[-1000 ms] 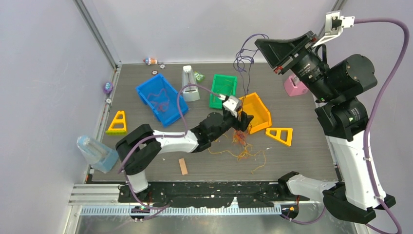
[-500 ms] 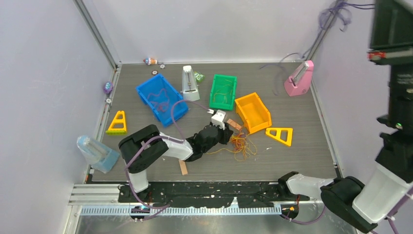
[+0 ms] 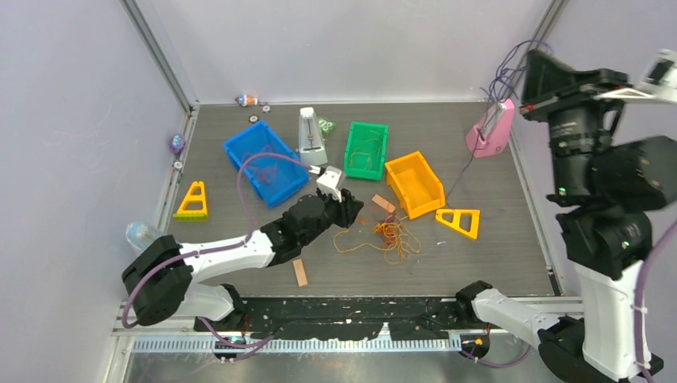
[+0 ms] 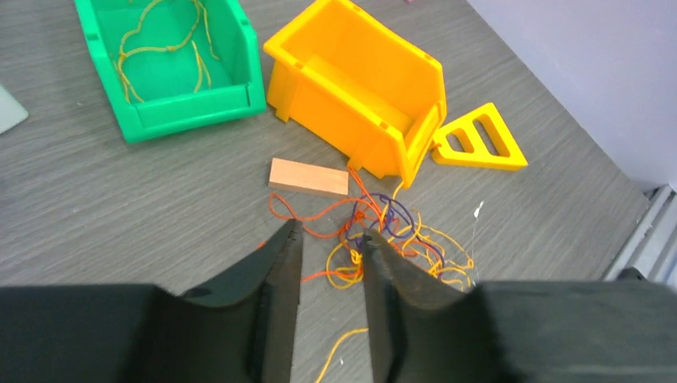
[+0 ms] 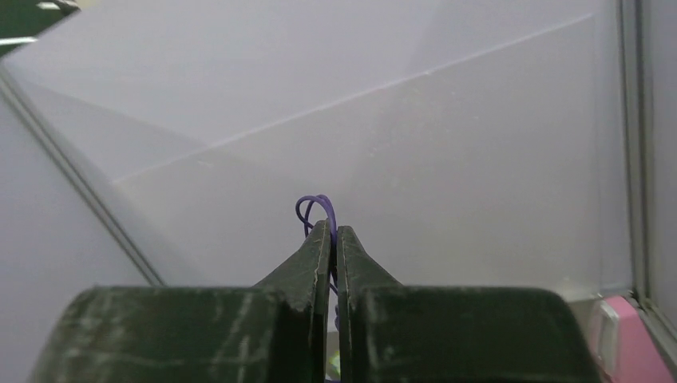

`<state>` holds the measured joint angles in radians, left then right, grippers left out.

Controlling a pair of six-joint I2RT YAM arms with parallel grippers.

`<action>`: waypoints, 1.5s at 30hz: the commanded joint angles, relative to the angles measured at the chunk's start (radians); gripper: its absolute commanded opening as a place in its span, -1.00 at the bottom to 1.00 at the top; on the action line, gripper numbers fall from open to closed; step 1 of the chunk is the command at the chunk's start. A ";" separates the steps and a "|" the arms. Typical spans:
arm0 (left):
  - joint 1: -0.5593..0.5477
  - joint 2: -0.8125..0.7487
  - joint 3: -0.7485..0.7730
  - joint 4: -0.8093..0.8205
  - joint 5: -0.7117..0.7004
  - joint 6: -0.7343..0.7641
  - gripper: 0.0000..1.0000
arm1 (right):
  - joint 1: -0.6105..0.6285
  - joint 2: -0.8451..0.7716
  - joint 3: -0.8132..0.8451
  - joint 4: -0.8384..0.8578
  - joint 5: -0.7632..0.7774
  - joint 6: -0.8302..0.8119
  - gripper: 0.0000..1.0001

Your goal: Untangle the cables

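Observation:
A loose tangle of orange, yellow and purple cables point(image 3: 389, 234) point(image 4: 399, 239) lies on the table in front of the orange bin point(image 3: 435, 195). My left gripper point(image 3: 351, 209) point(image 4: 331, 233) hovers low at the tangle's left edge. Its jaws stand a narrow gap apart, with an orange strand lying on the table under the gap and nothing pinched. High at the back right, my right gripper point(image 3: 528, 70) point(image 5: 328, 227) is shut on a purple cable point(image 3: 504, 76) point(image 5: 318, 209). Loops of it poke past the tips, and one strand trails down towards the table.
A blue bin point(image 3: 239, 144) holds red strands, a green bin point(image 3: 351, 171) point(image 4: 192, 112) holds yellow ones. A pink wedge point(image 3: 488, 128), a white metronome point(image 3: 310, 136), yellow triangles point(image 3: 192, 201) point(image 3: 460, 221) and wooden blocks point(image 3: 299, 272) point(image 4: 308, 177) stand around.
The right arm swung from back centre to the back right, drawing the purple cable out of the tangle. The left gripper's jaws narrowed and shifted left of the tangle.

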<state>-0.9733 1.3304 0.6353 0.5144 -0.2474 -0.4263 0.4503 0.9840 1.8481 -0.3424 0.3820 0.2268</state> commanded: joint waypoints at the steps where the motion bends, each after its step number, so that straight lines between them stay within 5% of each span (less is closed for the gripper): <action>1: 0.003 -0.034 0.096 -0.275 0.073 0.022 -0.20 | -0.001 0.006 -0.054 0.014 0.117 -0.088 -0.90; 7: 0.003 -0.121 0.087 -0.359 0.026 -0.026 0.33 | -0.001 0.045 -0.105 0.007 0.071 -0.086 -0.90; 10: 0.003 -0.177 0.092 -0.424 -0.009 -0.015 0.44 | -0.002 0.089 -0.104 -0.006 0.057 -0.085 -0.89; 31: 0.004 -0.269 0.085 -0.570 0.000 -0.004 0.53 | -0.036 0.176 -0.247 -0.085 0.134 -0.136 -0.90; 45: 0.004 -0.282 0.086 -0.583 -0.004 -0.001 0.54 | -0.055 0.278 -0.287 -0.113 -0.008 -0.220 -0.90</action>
<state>-0.9722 1.0630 0.7055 -0.0727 -0.2569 -0.4374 0.4023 1.2411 1.5925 -0.4583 0.4141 0.0360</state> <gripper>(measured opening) 0.770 0.082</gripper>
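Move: The right hand, holding a purple cable high up, has the yellow bin 18 cm ahead, 7 cm to its left and about 62 cm below; from that bin, the green bin lies 12 cm farther out and 15 cm left, the tangle 14 cm nearer and 7 cm left. From the left hand the tangle sits level, 10 cm right and some 16 cm below, a wooden block 9 cm ahead and 8 cm right. Still pinching the purple cable in shut fingers, the right hand brings it down about 20 cm and forward 15 cm towards the yellow bin, tipping some 30 degrees downward and rolling its left side down. The empty left hand spreads its fingers wide and backs off left and towards its base from the tangle, about 7 cm in all, then stays there. ##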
